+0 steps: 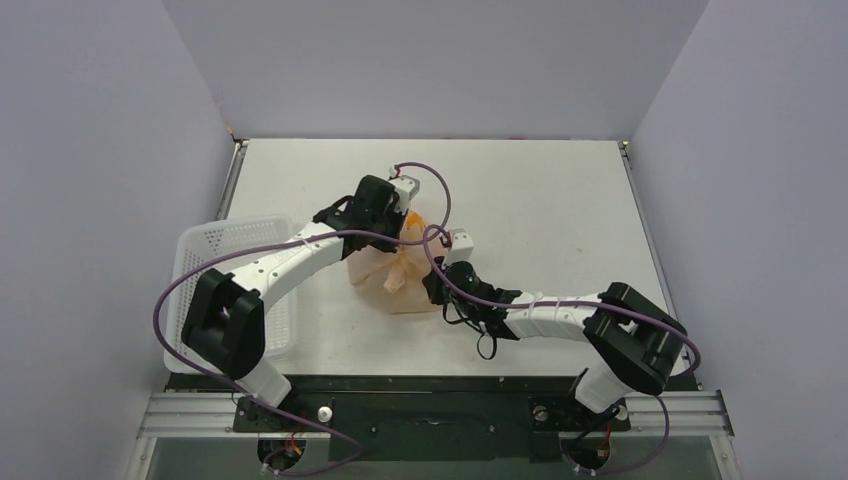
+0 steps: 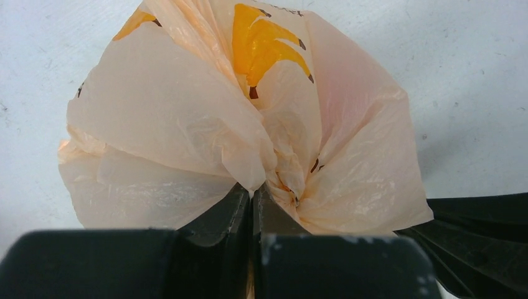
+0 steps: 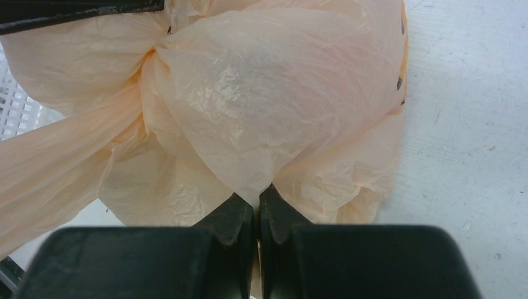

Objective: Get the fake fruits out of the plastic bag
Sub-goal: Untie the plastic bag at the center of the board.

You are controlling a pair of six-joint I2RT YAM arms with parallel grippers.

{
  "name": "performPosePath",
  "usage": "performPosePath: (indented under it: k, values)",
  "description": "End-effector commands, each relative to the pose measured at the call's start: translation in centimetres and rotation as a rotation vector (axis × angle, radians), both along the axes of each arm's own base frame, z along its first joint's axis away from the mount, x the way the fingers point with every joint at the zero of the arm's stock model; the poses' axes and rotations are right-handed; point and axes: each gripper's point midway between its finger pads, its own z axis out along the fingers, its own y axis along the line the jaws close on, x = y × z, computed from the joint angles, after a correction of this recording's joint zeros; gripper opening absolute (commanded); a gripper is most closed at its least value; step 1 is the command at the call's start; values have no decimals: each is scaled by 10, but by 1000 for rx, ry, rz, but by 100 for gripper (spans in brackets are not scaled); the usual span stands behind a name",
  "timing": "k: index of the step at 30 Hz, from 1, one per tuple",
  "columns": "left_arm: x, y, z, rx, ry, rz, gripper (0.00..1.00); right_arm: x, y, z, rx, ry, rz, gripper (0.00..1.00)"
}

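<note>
The peach-orange plastic bag (image 1: 395, 275) lies crumpled at the table's middle, between my two arms. My left gripper (image 2: 252, 194) is shut on a fold of the plastic bag (image 2: 187, 112), whose film bunches at the fingertips. From the near right side, my right gripper (image 3: 256, 192) is shut on another fold of the plastic bag (image 3: 261, 106). A yellow-orange printed mark (image 2: 261, 43) shows on the bag's film. The fake fruits are hidden; only a faint pink tint shows through the film.
A white mesh basket (image 1: 205, 245) stands at the left of the table, under the left arm. Purple cables loop over both arms. Grey walls enclose the table on three sides.
</note>
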Motion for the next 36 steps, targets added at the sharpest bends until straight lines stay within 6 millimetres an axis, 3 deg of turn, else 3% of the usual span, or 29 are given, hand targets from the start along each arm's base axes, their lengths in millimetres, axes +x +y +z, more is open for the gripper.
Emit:
performPosePath:
  k: [1,4,7,10,15,20,28,36]
  values:
    - [-5,-15,28,-94,-37,-56,0,-12,-1,12,4,37,15,7]
    - [-10,-22,35,-143,-29,-79,0,-18,-7,18,0,35,30,28]
    - [-12,-28,38,-183,-16,-99,0,-20,-9,29,36,22,25,42]
    - [-16,-33,41,-220,2,-122,0,-17,-2,59,197,-18,-1,54]
    - [-17,-30,45,-220,-14,-133,0,-12,8,94,319,-75,-4,59]
    - [-15,-28,51,-216,-32,-130,0,-5,0,100,246,-80,-44,59]
    - [-18,-29,63,-235,-63,-150,0,5,-16,119,312,-95,-128,64]
    - [-12,-12,77,-209,-148,-80,0,12,-60,102,164,-82,-323,66]
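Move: The left hand, shut on the gathered plastic, has the bag's knot almost at its tips, about 1 cm back, 1 cm to the right and 2 cm below. From the right hand, closed on the bag's right side, the knot lies some 6 cm ahead, 6 cm to the left and 3 cm higher; the loose tail is about 3 cm ahead and 7 cm left at about its own height, and the banana under the plastic about 13 cm ahead, 4 cm left and slightly below. The right hand opens its fingers to about two thirds and lets go of the bag's side, backing off about 2 cm, then climbs some 9 cm with a slight roll and ends swinging right and a little forward, wrist turning clockwise, open beside the bag at the knot's right. The left hand keeps its pinch on the plastic by the knot throughout, easing back and right about 2 cm each while rising some 4 cm and tilting about 10 degrees. ##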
